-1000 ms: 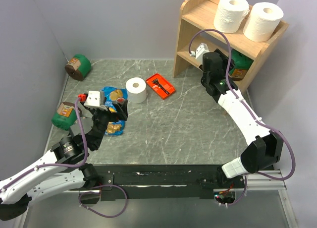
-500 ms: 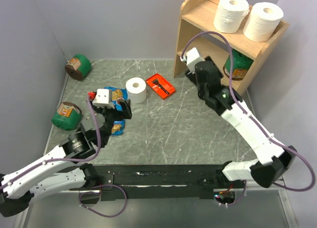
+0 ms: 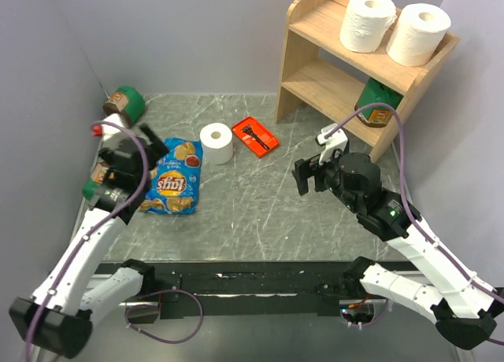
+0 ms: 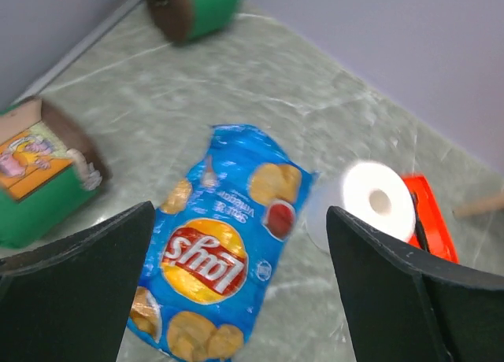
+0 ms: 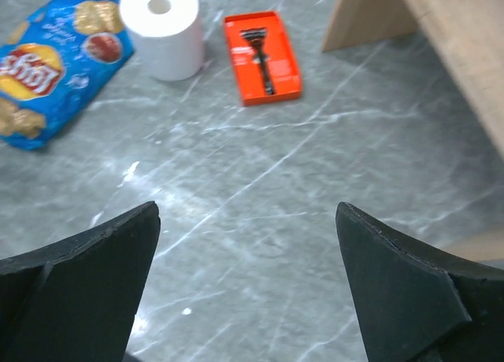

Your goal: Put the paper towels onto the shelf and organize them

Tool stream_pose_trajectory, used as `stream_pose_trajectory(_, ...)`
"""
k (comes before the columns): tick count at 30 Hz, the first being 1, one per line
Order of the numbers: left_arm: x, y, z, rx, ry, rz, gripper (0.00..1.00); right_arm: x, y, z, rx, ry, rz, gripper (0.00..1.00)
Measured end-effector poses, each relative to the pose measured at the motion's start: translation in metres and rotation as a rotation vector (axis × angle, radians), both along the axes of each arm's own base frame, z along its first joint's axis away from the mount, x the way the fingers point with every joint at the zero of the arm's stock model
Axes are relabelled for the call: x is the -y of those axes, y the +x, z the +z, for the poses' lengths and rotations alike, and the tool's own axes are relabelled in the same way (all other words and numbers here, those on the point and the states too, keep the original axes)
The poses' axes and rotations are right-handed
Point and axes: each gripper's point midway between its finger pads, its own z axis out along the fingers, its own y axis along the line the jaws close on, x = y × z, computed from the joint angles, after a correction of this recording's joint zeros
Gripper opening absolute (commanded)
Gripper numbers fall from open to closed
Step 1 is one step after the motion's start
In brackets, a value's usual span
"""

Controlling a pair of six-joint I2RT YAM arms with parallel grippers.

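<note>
Two white paper towels (image 3: 367, 20) (image 3: 418, 33) stand side by side on the top tier of the wooden shelf (image 3: 323, 83). A third paper towel (image 3: 216, 143) stands upright on the table, also in the left wrist view (image 4: 378, 201) and the right wrist view (image 5: 163, 27). My left gripper (image 3: 148, 144) (image 4: 240, 220) hangs open over the chips bag, left of that roll. My right gripper (image 3: 305, 173) (image 5: 246, 212) is open above bare table, in front of the shelf (image 5: 441, 24), and holds nothing.
A blue chips bag (image 3: 172, 185) lies flat left of the roll. An orange razor pack (image 3: 254, 135) lies to the roll's right. Two green canisters (image 3: 124, 104) (image 3: 98, 185) sit by the left wall. Another green canister (image 3: 374, 106) stands on the shelf's lower tier.
My right arm pulled back from the shelf's lower tier to mid-table, leaving the green canister there, and its jaws opened wide. My left arm swung left, off the chips bag.
</note>
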Motion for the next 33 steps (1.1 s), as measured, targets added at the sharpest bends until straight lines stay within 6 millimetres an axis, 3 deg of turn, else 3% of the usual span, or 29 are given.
stream_pose_trajectory(4, -0.054, -0.004, -0.017, -0.005, -0.132, 0.148, 0.97, -0.007, -0.006, -0.013, -0.042, 0.025, 0.031, 1.0)
stream_pose_trajectory(10, -0.134, -0.034, -0.054, 0.003, -0.27, 0.394, 0.96, -0.016, -0.013, -0.024, -0.083, 0.035, 0.083, 0.99)
stream_pose_trajectory(13, -0.155, -0.044, -0.076, -0.017, -0.318, 0.455, 0.96, -0.019, -0.015, -0.024, -0.086, 0.04, 0.101, 1.0)
stream_pose_trajectory(15, -0.162, -0.048, -0.095, -0.027, -0.367, 0.46, 0.96, -0.02, -0.015, -0.024, -0.088, 0.042, 0.108, 1.0)
stream_pose_trajectory(24, -0.19, -0.064, -0.146, 0.008, -0.535, 0.498, 0.96, -0.025, -0.02, -0.025, -0.109, 0.066, 0.133, 1.0)
stream_pose_trajectory(28, -0.196, -0.062, -0.149, 0.043, -0.568, 0.5, 0.99, -0.026, -0.021, -0.026, -0.12, 0.074, 0.129, 0.99)
stream_pose_trajectory(33, -0.198, -0.046, -0.156, 0.072, -0.629, 0.462, 0.99, -0.027, -0.022, -0.024, -0.129, 0.088, 0.13, 0.99)
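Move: The near green roll lies about 14 cm left of the left hand, 3 cm back and 23 below. From that hand, the far green roll is some 22 cm ahead and 10 left, the chips bag about level and 6 right, and the white roll roughly 10 ahead and 20 right, all down on the table. From the right hand the near green roll is about 63 cm left, 3 ahead and 25 below. Open left hand swings about 20 cm left, rolling left-side-down, sinking 15 towards the near green roll; right eases down-left. ##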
